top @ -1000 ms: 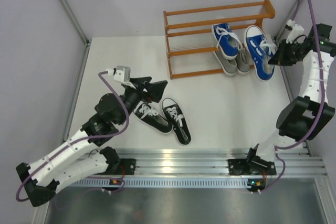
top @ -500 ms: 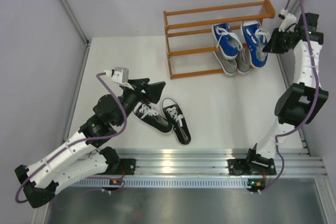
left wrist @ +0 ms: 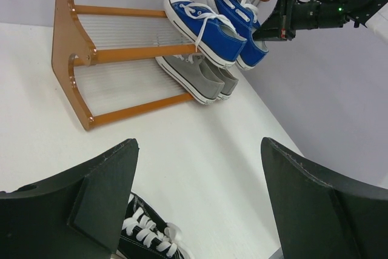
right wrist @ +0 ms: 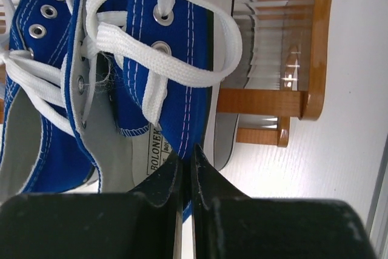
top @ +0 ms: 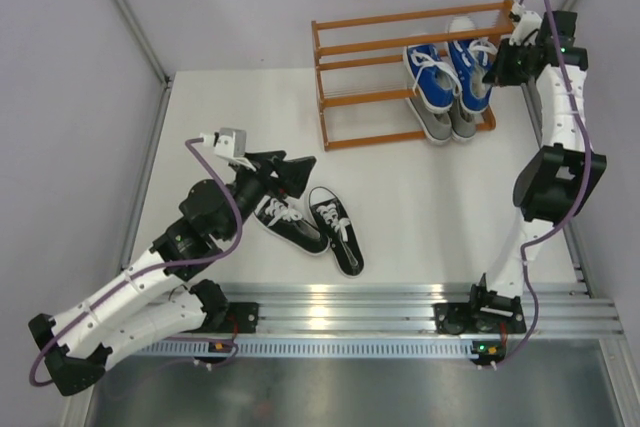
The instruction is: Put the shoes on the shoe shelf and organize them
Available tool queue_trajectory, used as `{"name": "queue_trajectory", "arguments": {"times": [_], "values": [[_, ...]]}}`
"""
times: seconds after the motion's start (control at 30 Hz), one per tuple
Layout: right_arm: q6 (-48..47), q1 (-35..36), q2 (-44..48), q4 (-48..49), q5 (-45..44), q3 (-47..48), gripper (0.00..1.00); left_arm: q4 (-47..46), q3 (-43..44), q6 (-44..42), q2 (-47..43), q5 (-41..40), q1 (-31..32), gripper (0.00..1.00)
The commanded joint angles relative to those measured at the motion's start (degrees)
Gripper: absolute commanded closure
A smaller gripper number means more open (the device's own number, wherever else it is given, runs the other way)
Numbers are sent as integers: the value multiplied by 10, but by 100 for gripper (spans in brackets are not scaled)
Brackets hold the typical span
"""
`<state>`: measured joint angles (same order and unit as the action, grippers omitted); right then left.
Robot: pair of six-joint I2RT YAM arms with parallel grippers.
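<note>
The orange-brown shoe shelf (top: 340,47) stands at the back of the table. One blue shoe (top: 428,77) lies on its middle tier. My right gripper (top: 497,69) is shut on the side wall of a second blue shoe (top: 468,69), holding it tilted beside the first. In the right wrist view the fingers (right wrist: 209,177) pinch the blue canvas (right wrist: 182,59) near the heel. Two grey shoes (top: 447,123) sit on the bottom tier. Two black shoes (top: 290,223) (top: 336,231) lie on the table. High above the table my left gripper (top: 300,171) hangs open with nothing between its jaws (left wrist: 199,144).
The left half of each shelf tier (left wrist: 121,28) holds no shoes. A metal rail (top: 340,307) runs along the near table edge. Grey walls stand close on both sides, and the right arm's elbow (top: 553,182) is clear of the right one.
My right gripper has carried the blue shoe up and left, from beside the shelf's right end to the middle tier next to the other blue shoe. The left arm has barely moved.
</note>
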<state>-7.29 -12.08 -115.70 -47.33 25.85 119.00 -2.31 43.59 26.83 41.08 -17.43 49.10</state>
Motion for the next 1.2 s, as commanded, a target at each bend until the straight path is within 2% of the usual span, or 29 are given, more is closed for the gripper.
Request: {"name": "queue_trajectory", "arguments": {"times": [0.0,0.53,0.67,0.83,0.9,1.0,1.17], "values": [[20,18,3,68,2,51,100,-8,4,4,6,5,-2,13],[47,28,-30,84,-19,79,100,-8,16,16,27,16,-2,13],[45,29,-33,83,-13,78,88,-8,18,16,34,17,-2,13],[40,30,-34,81,-9,77,79,-8,17,18,36,18,-2,13],[39,31,-33,81,-8,76,70,-9,16,21,36,19,-2,13],[38,31,-30,81,-6,73,66,-8,14,22,36,20,-2,13],[32,33,-29,77,-6,62,66,-8,11,23,34,20,-2,13]]}}
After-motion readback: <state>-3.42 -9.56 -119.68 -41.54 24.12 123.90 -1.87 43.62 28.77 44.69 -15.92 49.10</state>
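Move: My right hand pinches the right side wall of the second blue shoe. Its spot on the upper tier is about 6 cm ahead, 5 cm left and 3 cm below. The first blue shoe stands some 14 cm left and 2 cm ahead, also about 3 cm down. The shelf's right end panel is some 5 cm ahead and 5 cm to my right. That spot lies roughly 28 cm ahead of my left hand, 42 cm right and 10 cm below. With my right hand still pinching its side wall, I slide the second blue shoe about 2.5 cm forward and slightly left, deeper onto the upper tier beside its mate. Then I open the fingers about a third, letting go as the hand eases up and a little farther forward, wrist tipping up slightly. My empty, open left hand sinks about 2 cm and drifts right. ##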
